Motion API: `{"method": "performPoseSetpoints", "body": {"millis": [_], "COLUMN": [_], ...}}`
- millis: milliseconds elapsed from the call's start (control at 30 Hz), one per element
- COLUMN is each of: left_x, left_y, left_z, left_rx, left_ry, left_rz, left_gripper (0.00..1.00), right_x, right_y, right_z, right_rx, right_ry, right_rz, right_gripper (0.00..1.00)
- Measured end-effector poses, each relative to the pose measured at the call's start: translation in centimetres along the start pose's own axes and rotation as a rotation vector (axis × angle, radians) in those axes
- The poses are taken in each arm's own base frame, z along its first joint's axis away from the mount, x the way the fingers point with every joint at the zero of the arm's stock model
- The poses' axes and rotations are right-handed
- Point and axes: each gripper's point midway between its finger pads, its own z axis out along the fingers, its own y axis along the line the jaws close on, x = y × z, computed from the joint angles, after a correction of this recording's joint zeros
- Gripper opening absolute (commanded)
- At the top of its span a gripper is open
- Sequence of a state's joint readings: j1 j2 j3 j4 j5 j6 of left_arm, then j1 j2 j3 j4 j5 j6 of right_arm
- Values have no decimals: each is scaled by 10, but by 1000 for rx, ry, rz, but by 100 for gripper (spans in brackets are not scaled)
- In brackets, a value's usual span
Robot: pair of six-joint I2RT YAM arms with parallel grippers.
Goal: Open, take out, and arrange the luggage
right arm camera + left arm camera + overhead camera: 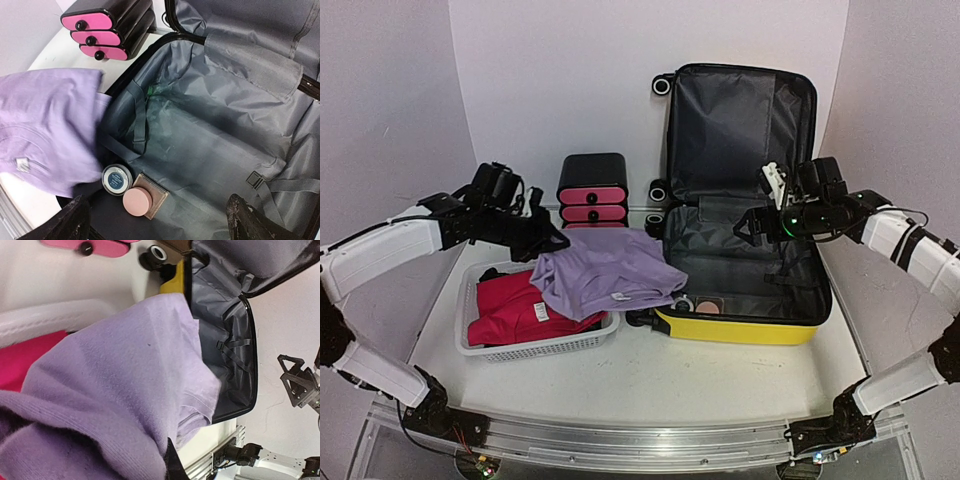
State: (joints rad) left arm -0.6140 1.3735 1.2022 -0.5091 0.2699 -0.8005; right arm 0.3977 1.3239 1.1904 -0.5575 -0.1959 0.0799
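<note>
The yellow luggage lies open on the table, its lid standing upright against the back wall and its dark grey lining showing. A purple garment drapes from the basket across the suitcase's left rim. My left gripper is shut on the garment's left edge; in the left wrist view the cloth covers nearly all of the fingers. My right gripper hangs open above the lining, nothing between its fingertips. In the near left corner lie a round blue-labelled tin, a pink round compact and a brown square case.
A white mesh basket at the left holds a red garment. A black-and-pink drawer box stands behind it, close to the suitcase's wheels. White walls close in the back and sides.
</note>
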Motion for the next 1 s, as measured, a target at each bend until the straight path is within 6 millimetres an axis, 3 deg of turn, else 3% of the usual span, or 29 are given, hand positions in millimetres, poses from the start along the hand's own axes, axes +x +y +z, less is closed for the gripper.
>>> {"method": "performPoseSetpoints", "body": {"millis": [167,433,700,1000], "left_x": [9,28,37,41], "left_y": [51,122,140,181], "left_z": [-24,-40,-64,-50], "left_rx": [-19,-95,-180,-338], "left_ry": [21,86,86,165], "left_rz": [-90,-166,-92,-40], "left_gripper": [0,0,0,0], "right_x": [5,-2,7,10], "right_y": [0,6,12,18], "right_z": [2,1,13,21], "right_rx": [-5,-24,-36,-44], "right_ry": [24,25,80,104], "right_rz": [10,12,7,-15], "right_gripper": [94,94,95,95]}}
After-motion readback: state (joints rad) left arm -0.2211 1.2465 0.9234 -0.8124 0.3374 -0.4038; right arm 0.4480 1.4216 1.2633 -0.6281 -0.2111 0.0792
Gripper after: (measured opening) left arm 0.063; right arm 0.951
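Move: The purple shirt is already pinched in the left fingers and hangs off to the right across the suitcase's left rim. The basket it is taken to has its middle some 5 cm left of and 2 cm back from that hand, about 18 cm below. The drawer box stands about 24 cm ahead and 11 cm right, the open suitcase's lower half some 50 cm right and 8 cm ahead. From the right hand the basket is about 57 cm left and 6 cm back. The purple shirt is carried by its pinched end to the left and down over the basket: the left hand goes about 15 cm left, quickly at first, sinks some 11 cm and draws back a little, while its fingers keep their hold and tip some 20 degrees more steeply downward. The right hand, open and empty, eases slightly left and down above the suitcase. ##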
